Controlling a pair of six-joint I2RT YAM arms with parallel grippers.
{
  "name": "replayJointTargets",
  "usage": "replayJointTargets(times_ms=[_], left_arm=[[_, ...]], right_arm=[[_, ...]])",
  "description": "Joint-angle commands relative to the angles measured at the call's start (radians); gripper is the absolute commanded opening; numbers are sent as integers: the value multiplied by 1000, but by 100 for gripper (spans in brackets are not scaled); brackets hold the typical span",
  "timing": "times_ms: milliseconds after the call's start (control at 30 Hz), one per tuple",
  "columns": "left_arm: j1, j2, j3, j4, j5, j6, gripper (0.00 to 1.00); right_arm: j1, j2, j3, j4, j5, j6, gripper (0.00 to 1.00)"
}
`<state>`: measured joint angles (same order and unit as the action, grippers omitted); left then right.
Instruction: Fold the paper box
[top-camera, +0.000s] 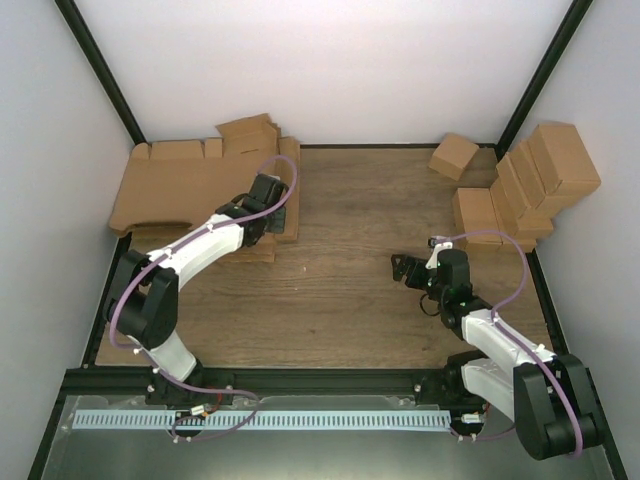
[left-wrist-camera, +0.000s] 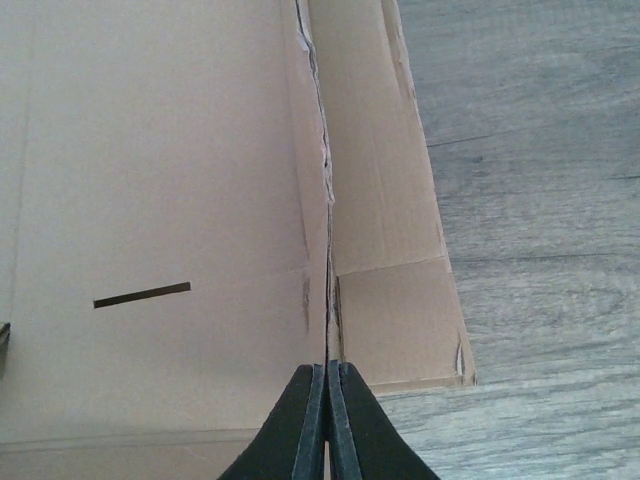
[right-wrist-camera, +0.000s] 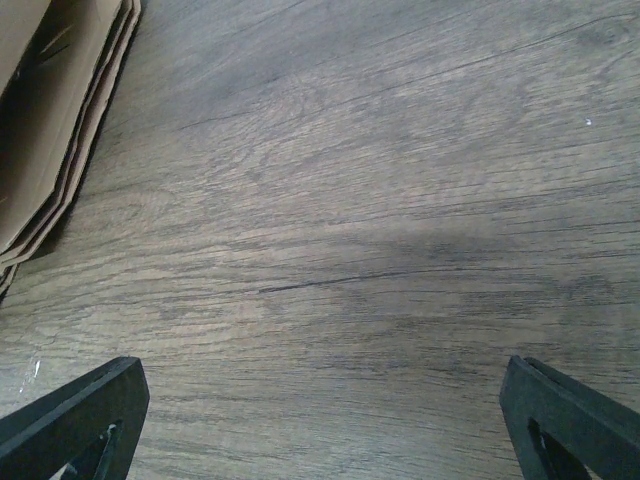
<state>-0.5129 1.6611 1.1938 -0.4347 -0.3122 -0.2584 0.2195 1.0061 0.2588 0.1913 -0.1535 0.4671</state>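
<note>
The paper box is a brown die-cut blank lying mostly flat at the back left of the table, with tabs along its far edge. My left gripper is at its right edge. In the left wrist view the left gripper is shut on a thin cardboard edge of the paper box, which runs straight up from between the pads; a narrow slot shows in the wide panel to the left. My right gripper hangs open over bare wood; in its own view the right gripper holds nothing.
More flat blanks lie under the box, and their stacked edges show at the top left of the right wrist view. Several ready-made brown boxes crowd the back right corner, with one apart. White walls enclose the table.
</note>
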Motion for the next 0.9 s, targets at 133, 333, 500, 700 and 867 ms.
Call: replayJointTargets(times_ms=[133, 333, 500, 700, 867], left_arm=[[-1, -23, 11, 1, 64, -2, 4], [-48, -63, 81, -84, 189, -8, 4], [-163, -137, 113, -142, 203, -53, 4], [-325, -210, 112, -139, 283, -141, 4], [-367, -258, 58, -12, 518, -185, 17]], right_arm=[[10, 7, 34, 12, -6, -8, 100], [10, 10, 35, 11, -6, -9, 100], [10, 10, 35, 12, -4, -8, 100], [10, 21, 42, 7, -4, -7, 100], [9, 40, 76, -34, 44, 7, 100]])
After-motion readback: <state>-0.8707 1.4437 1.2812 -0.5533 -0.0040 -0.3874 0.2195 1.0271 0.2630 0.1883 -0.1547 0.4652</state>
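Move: The top cardboard blank is already pinched by its near right edge in the left hand. The open table it is taken to lies about 16 cm right of that hand, 9 cm back and 12 cm below. The stack of blanks is centred some 14 cm left of this hand, 6 cm ahead and 10 cm below. From the idle right hand, that open table is roughly 11 cm left, 1 cm ahead and 8 cm below. The top blank is drawn off the stack by its edge, still pinched in the left hand's shut fingers. After a slow start the hand speeds up, going about 15 cm right and 13 cm back towards the open table while climbing some 10 cm. The wrist turns about 25 degrees clockwise and rolls its left side down. ##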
